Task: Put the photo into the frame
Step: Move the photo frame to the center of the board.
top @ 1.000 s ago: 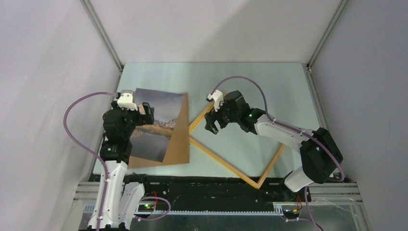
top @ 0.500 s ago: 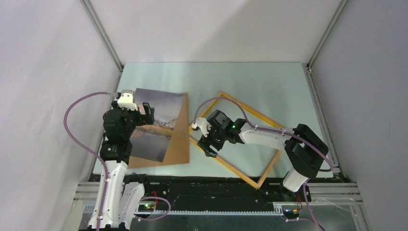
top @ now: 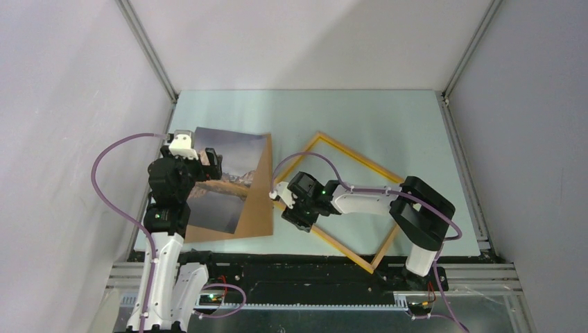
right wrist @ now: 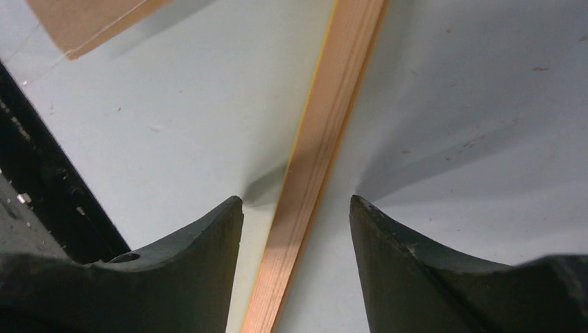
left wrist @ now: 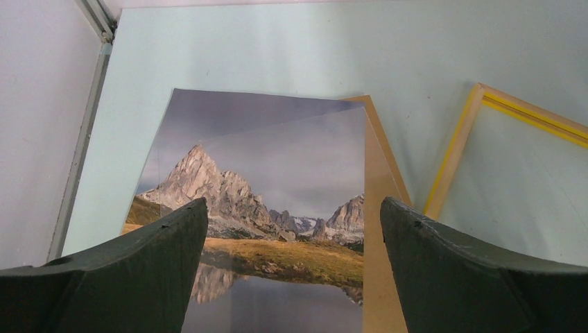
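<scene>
The photo (top: 232, 163), a mountain mirrored in a lake, lies at the left, overlapping a brown backing board (top: 258, 208). My left gripper (top: 204, 166) hovers over it. In the left wrist view the photo (left wrist: 263, 180) fills the gap of the open left gripper (left wrist: 292, 208), which touches nothing. The frame (top: 360, 161), with narrow yellow-orange edges, lies slantwise on the table's right half. My right gripper (top: 291, 211) is low over its near-left rail. In the right wrist view that rail (right wrist: 326, 139) runs between the fingers of the open right gripper (right wrist: 297, 201), with a gap on each side.
The pale green table (top: 388, 118) is boxed in by white walls on three sides. A black rail (top: 291, 267) runs along the near edge, close in front of the right gripper. The backing board's corner (right wrist: 90, 21) shows at the top left of the right wrist view.
My right arm swung from the frame's far-left corner down to its near-left rail and lowered over it, its jaws narrowing. The left arm, photo and frame have stayed put.
</scene>
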`<state>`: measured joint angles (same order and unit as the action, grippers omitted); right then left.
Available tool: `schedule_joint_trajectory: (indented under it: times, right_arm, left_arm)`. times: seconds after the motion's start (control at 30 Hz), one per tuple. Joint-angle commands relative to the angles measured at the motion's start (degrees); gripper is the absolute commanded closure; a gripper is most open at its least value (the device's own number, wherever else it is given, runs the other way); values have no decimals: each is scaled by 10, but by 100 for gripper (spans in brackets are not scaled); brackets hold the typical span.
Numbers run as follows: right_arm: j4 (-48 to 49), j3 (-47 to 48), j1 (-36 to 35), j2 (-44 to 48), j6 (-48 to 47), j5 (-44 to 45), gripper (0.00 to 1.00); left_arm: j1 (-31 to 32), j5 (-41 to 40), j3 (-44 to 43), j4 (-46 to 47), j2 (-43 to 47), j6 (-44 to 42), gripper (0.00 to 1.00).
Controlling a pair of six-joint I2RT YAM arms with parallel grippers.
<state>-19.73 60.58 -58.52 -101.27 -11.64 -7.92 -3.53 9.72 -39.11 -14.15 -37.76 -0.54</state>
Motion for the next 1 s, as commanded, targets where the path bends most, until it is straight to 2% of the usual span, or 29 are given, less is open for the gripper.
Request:
schedule_joint_trajectory:
  times: [0.0,0.53,0.97]
  right_arm:
    - [20,10,-1,-16,4,42,41]
    - [25,30,16,-26,21,68,68]
    - [-8,105,144,-82,85,22,92]
  left_arm:
    - [-5,10,2,18,5,-10,2]
    - [-5,9,5,23,8,-12,2]
    - [-5,6,5,23,15,-13,2]
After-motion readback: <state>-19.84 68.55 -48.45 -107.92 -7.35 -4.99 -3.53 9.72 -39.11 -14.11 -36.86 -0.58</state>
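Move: The photo frame lies flat with its near-left rail already running between the right hand's open fingers, about 1 cm below the hand point. The frame's middle is roughly 7 cm ahead and 11 cm to the right. The brown backing board with the photo on it has its middle some 20 cm left and 11 cm ahead. From the waiting left hand, the frame's middle lies about 37 cm right, 3 cm back and 24 cm below. The frame's near-left rail gets pinched between the right hand's closing fingers, while the hand edges forward only a centimetre or two. Keeping that grip low at table height, the right hand then draws the rail forward, some 8 cm overall and fastest at the end, turning about 15 degrees clockwise as it goes. ##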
